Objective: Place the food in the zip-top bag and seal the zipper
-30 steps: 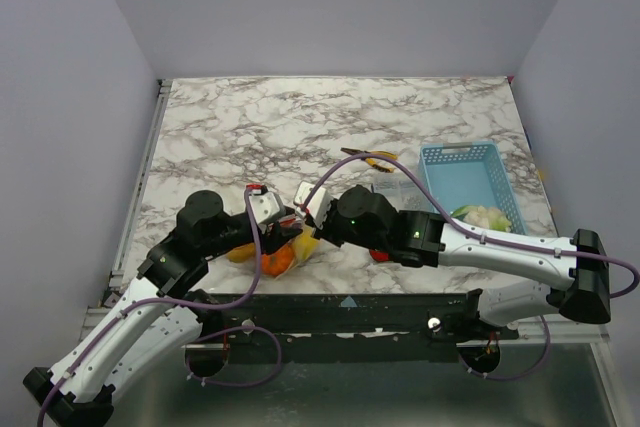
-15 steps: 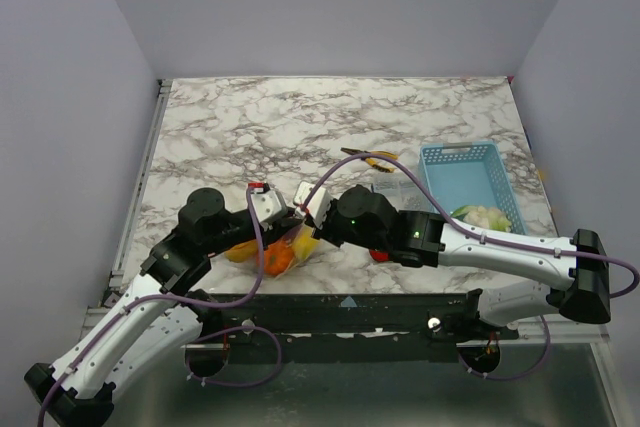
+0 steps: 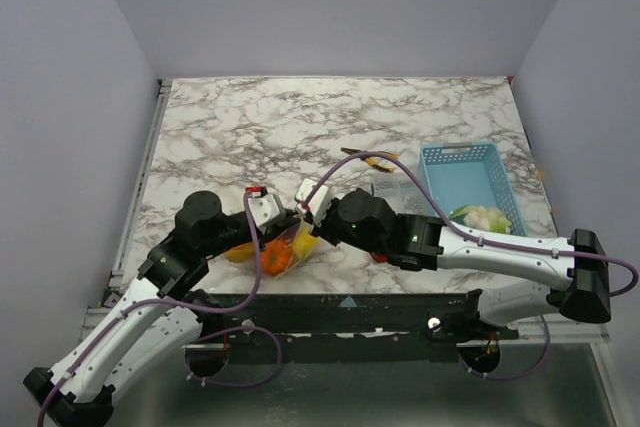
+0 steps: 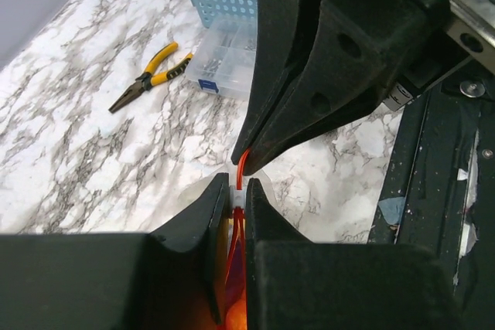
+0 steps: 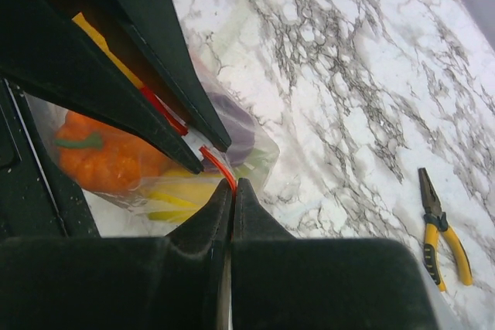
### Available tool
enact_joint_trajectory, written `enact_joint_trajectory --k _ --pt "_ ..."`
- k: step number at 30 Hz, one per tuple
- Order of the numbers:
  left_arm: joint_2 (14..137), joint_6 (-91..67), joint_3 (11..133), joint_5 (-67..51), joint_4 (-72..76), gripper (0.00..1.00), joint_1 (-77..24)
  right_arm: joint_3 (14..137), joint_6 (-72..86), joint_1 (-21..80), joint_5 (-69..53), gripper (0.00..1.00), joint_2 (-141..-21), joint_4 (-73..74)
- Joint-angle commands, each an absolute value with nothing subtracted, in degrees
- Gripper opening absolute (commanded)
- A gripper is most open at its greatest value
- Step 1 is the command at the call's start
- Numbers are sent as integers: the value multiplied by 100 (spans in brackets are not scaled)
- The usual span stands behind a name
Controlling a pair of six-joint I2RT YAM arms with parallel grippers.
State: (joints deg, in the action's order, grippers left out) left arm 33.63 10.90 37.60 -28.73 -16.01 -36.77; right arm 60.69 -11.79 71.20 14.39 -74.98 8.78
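Observation:
The zip-top bag (image 3: 285, 252) lies near the table's front edge, between both grippers. Food shows through it: an orange pepper (image 5: 100, 156), a yellow piece (image 5: 174, 195) and a purple bulb (image 5: 240, 133). The orange-red zipper (image 4: 243, 166) runs taut from one gripper to the other. My left gripper (image 4: 238, 191) is shut on the zipper's white slider (image 4: 239, 199). My right gripper (image 5: 233, 187) is shut on the zipper's end (image 5: 220, 169), its tips almost touching the left fingers (image 5: 116, 106). From above, the left gripper (image 3: 283, 219) and right gripper (image 3: 303, 217) meet over the bag.
Yellow-handled pliers (image 3: 368, 157) lie behind the right arm, beside a clear compartment box (image 3: 400, 192) and a light blue basket (image 3: 462, 182). A pale green-white object (image 3: 483, 217) sits in the basket. A small red thing (image 3: 380, 255) shows under the right forearm.
The left jaws have closed onto the zipper's slider. Both arms have barely shifted and the bag stays in place.

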Motion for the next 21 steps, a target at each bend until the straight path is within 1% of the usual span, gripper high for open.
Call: enact_joint_trajectory --k 1,10,21 --pt "3000 1019 3618 -2558 -1795 0 -3667 5946 -1009 7040 2229 0 -7420 388" --pt "2768 742 3724 -2219 -2191 0 -3672 6026 -776 6575 2068 0 -7533 228" --pt "2531 329 3815 -1835 -2869 0 -3668 6653 -542 5881 1938 0 -8295 128"
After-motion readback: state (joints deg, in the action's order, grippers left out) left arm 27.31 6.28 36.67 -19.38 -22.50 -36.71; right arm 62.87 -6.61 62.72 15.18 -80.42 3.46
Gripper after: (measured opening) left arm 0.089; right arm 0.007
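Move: The zipper's white slider is already pinched in the left fingertips, and the right fingers hold the red zipper end just beyond, so the slider sits some 3 cm to the right hand's left and about 1 cm lower. From the right hand the food-filled bag hangs about 7 cm left, 4 cm back and 9 cm down; the pliers lie about 20 cm ahead, 17 cm right and 14 cm down. Keeping its pinch on the red zipper end, the right hand speeds up and pulls forward about 6.5 cm, away from the slider, rising slightly before sinking back and turning some 10 degrees clockwise. Against it the left hand keeps the slider clamped and draws about 3 cm left, turning roughly 10 degrees counter-clockwise and sinking about 1 cm by the end. ##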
